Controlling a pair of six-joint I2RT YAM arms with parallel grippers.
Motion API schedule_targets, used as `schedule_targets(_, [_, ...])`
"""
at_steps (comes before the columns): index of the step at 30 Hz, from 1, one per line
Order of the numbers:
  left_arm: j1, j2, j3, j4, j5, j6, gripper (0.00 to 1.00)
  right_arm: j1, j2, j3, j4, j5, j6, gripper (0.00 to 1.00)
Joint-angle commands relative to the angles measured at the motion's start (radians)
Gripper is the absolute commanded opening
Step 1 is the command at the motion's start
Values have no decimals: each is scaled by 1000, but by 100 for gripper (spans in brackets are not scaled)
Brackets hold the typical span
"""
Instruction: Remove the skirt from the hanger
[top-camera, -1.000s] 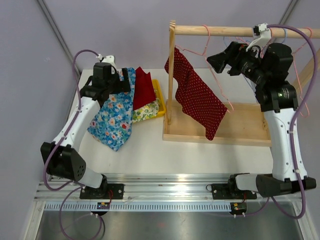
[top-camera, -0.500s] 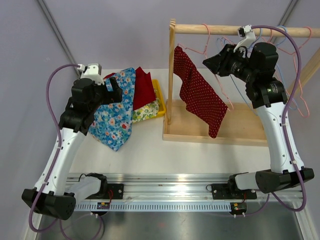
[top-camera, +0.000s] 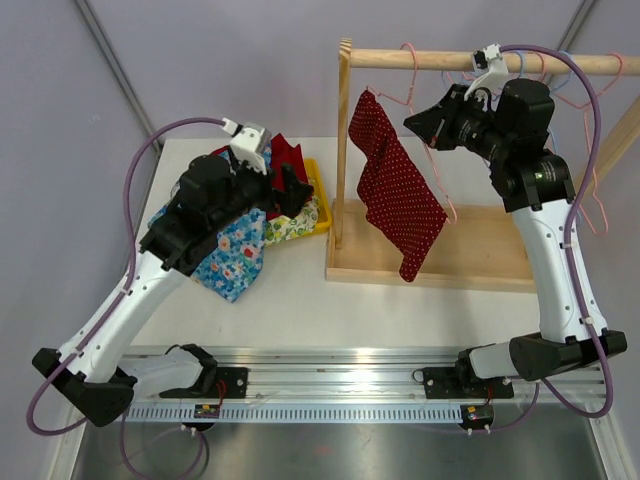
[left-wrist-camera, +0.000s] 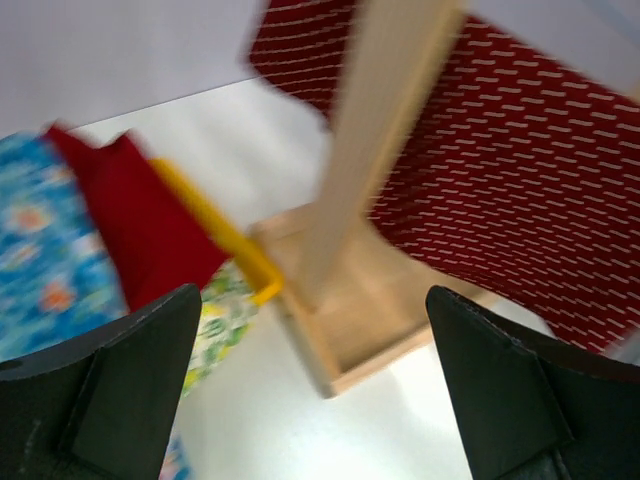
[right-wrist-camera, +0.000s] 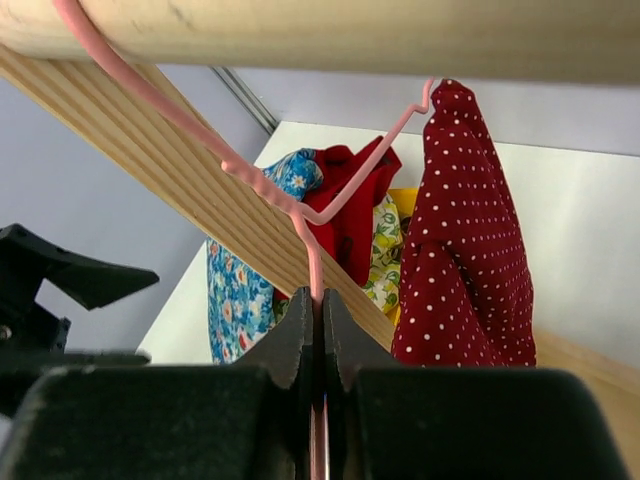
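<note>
A dark red polka-dot skirt (top-camera: 395, 195) hangs from a pink wire hanger (top-camera: 410, 80), which is hooked over the wooden rod (top-camera: 480, 62). One corner of the skirt is pinned at the hanger's left end, and the rest droops toward the rack's base. In the right wrist view my right gripper (right-wrist-camera: 317, 300) is shut on the hanger (right-wrist-camera: 270, 190) wire just below its neck, with the skirt (right-wrist-camera: 465, 230) to its right. My left gripper (top-camera: 295, 185) is open and empty in the air left of the rack's post. In its own view the gripper (left-wrist-camera: 320, 400) faces the skirt (left-wrist-camera: 520, 180).
The wooden rack has an upright post (top-camera: 343, 150) and a base tray (top-camera: 480, 262). Left of it lie a blue floral cloth (top-camera: 235, 250), a red cloth (top-camera: 290, 160) and a yellow tray (top-camera: 318, 195). More wire hangers (top-camera: 590, 130) hang at the rod's right end.
My right gripper has closed on the pink hanger's wire. My left arm has swung right from the cloth pile toward the rack's post, staying open. The skirt has shifted slightly.
</note>
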Motion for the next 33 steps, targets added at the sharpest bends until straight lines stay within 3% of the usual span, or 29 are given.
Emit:
schedule_targets(1, [-103, 11, 37, 178, 128, 30, 99, 7, -7, 99, -29, 19, 37, 0])
schedule_targets(5, [-207, 46, -15, 351, 250, -17, 99, 9, -56, 155, -77, 5, 43, 0])
schedule_targets(12, [-315, 219, -20, 601, 259, -79, 99, 9, -176, 141, -126, 4, 68, 0])
schedule_targets(20, [-369, 402, 86, 692, 276, -116, 97, 7, -290, 87, -134, -38, 137, 0])
schedule_targets(24, [-378, 446, 125, 715, 279, -132, 27, 7, -320, 64, -143, -47, 141, 0])
schedule_targets(25, [-385, 448, 129, 714, 277, -137, 4, 7, -329, 58, -143, -39, 140, 0])
schedule_targets(30, [-427, 379, 79, 633, 218, -108, 0, 9, -343, 20, -139, -12, 117, 0])
schedule_targets(33, [-482, 271, -81, 613, 152, -82, 0, 9, -342, 12, -128, 16, 103, 0])
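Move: The dotted red skirt hangs some 23 cm to the left gripper's right, about 4 cm farther out and 5 cm lower; the rack's left post stands roughly 15 cm ahead of this gripper and 9 cm to its right. The right gripper already holds one arm of the pink hanger: from it the skirt's middle is about 14 cm below, 2 cm back and 2 cm to the left, and the nearest stretch of rod 8 cm straight ahead and 6 cm above. Bring the left gripper, still open, about 24 cm right and a little back to the skirt, rising slightly before sinking again and turning the wrist some 35 degrees clockwise; close on the cloth and pinch it by its left side. Meanwhile keep the right fingers shut on the hanger and draw it back about 15 cm from the rod, lifting it as you go. ##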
